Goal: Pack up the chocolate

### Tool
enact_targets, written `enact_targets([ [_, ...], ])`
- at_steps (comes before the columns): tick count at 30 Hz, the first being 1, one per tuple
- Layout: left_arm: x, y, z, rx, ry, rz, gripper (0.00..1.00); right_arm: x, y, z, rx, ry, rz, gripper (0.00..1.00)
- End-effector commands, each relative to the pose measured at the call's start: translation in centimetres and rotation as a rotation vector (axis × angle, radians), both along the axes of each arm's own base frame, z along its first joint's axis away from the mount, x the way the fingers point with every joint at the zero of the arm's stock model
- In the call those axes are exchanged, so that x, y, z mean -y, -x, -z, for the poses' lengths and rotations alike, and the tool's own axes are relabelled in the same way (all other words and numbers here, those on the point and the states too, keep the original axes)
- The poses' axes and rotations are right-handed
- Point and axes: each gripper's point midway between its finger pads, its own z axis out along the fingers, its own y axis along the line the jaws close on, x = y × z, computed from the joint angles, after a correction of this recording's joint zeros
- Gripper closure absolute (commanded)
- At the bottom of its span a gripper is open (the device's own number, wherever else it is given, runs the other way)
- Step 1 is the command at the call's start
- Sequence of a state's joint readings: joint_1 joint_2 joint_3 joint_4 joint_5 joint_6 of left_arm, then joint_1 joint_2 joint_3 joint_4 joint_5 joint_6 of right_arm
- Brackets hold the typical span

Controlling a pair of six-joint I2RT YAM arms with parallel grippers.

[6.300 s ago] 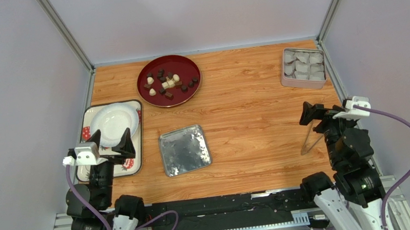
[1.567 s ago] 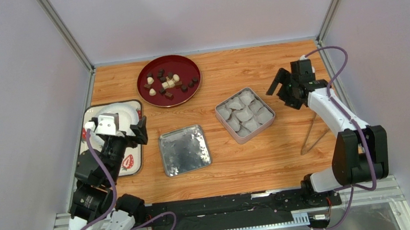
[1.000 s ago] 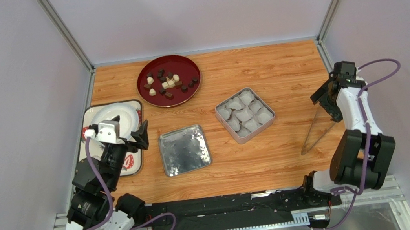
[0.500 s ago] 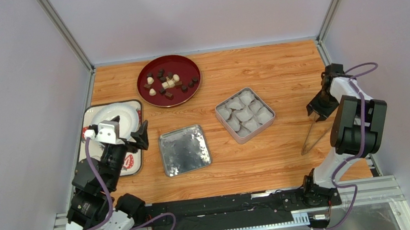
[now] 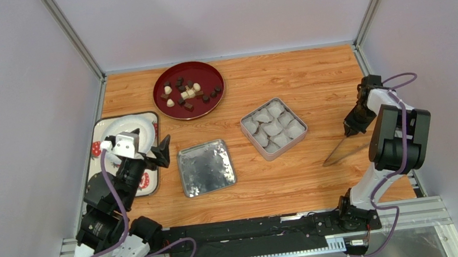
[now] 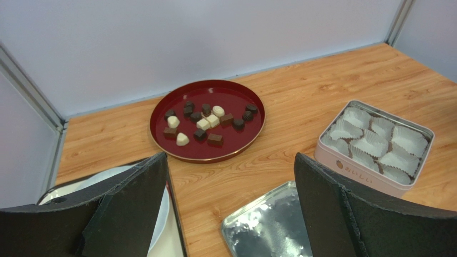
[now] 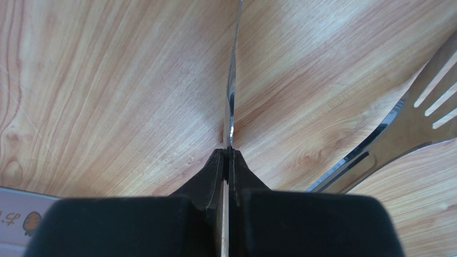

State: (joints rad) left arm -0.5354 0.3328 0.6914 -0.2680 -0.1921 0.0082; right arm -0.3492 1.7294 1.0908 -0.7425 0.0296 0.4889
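The chocolate (image 5: pixel 188 92) lies as several dark and cream pieces on a round red plate (image 5: pixel 169 106) at the back; the left wrist view shows the chocolate (image 6: pixel 206 120) too. A pink tin (image 5: pixel 274 128) lined with white paper cups stands mid-table, angled. My right gripper (image 5: pixel 351 127) is low at the right edge, shut on one thin arm of the metal tongs (image 5: pixel 339 148). In the right wrist view my right gripper (image 7: pixel 228 154) pinches that blade edge-on, with the tongs' slotted arm (image 7: pixel 424 107) lying beside it. My left gripper (image 5: pixel 153 150) hovers open over the left side, holding nothing.
The tin's silver lid (image 5: pixel 206 166) lies flat between the arms. A white plate (image 5: pixel 115 127) sits on a patterned tray (image 5: pixel 96 149) under my left arm. Metal posts and grey walls close in both sides and the back of the table.
My right gripper has closed on the tongs' arm, and the tongs' far end has swung left. My left gripper has edged slightly right, still open.
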Motion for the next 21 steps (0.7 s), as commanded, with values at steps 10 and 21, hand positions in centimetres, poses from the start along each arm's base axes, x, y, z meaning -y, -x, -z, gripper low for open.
enact_targets([
  [10, 5.4, -0.4, -1.4, -0.148, 0.109, 0.221, 0.02, -7.4, -1.8, -9.9, 0.367, -0.121, -0.160, 1.00],
  [21, 12.4, -0.9, -2.1, -0.361, 0.296, 0.488, 0.01, -17.8, -2.2, -23.3, 0.841, -0.265, -0.438, 1.00],
])
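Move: The tongs stand on the table, one arm already pinched in the right hand near the slotted ends, their middle some 3 cm back and about level sideways. From that hand the tin of paper cups is about 24 cm left and 4 cm ahead, and the red tray of chocolates roughly 52 cm left and 25 cm ahead. The empty, open left hand has the tongs about 56 cm right, 5 cm ahead and 30 cm below; from it the tin is 34 cm right, 12 cm ahead, and the silver lid 9 cm right, 2 cm ahead, both some 30 cm down. The tongs are carried up off the table and left towards the tin by the right hand, which keeps its shut pinch on the one arm, climbing about 16 cm and travelling 14 cm left, speeding up while its down-pointing fingers swing forward and up. Meanwhile the wide-open left hand goes right towards the tongs, turning clockwise and tipping down some 20 degrees. ##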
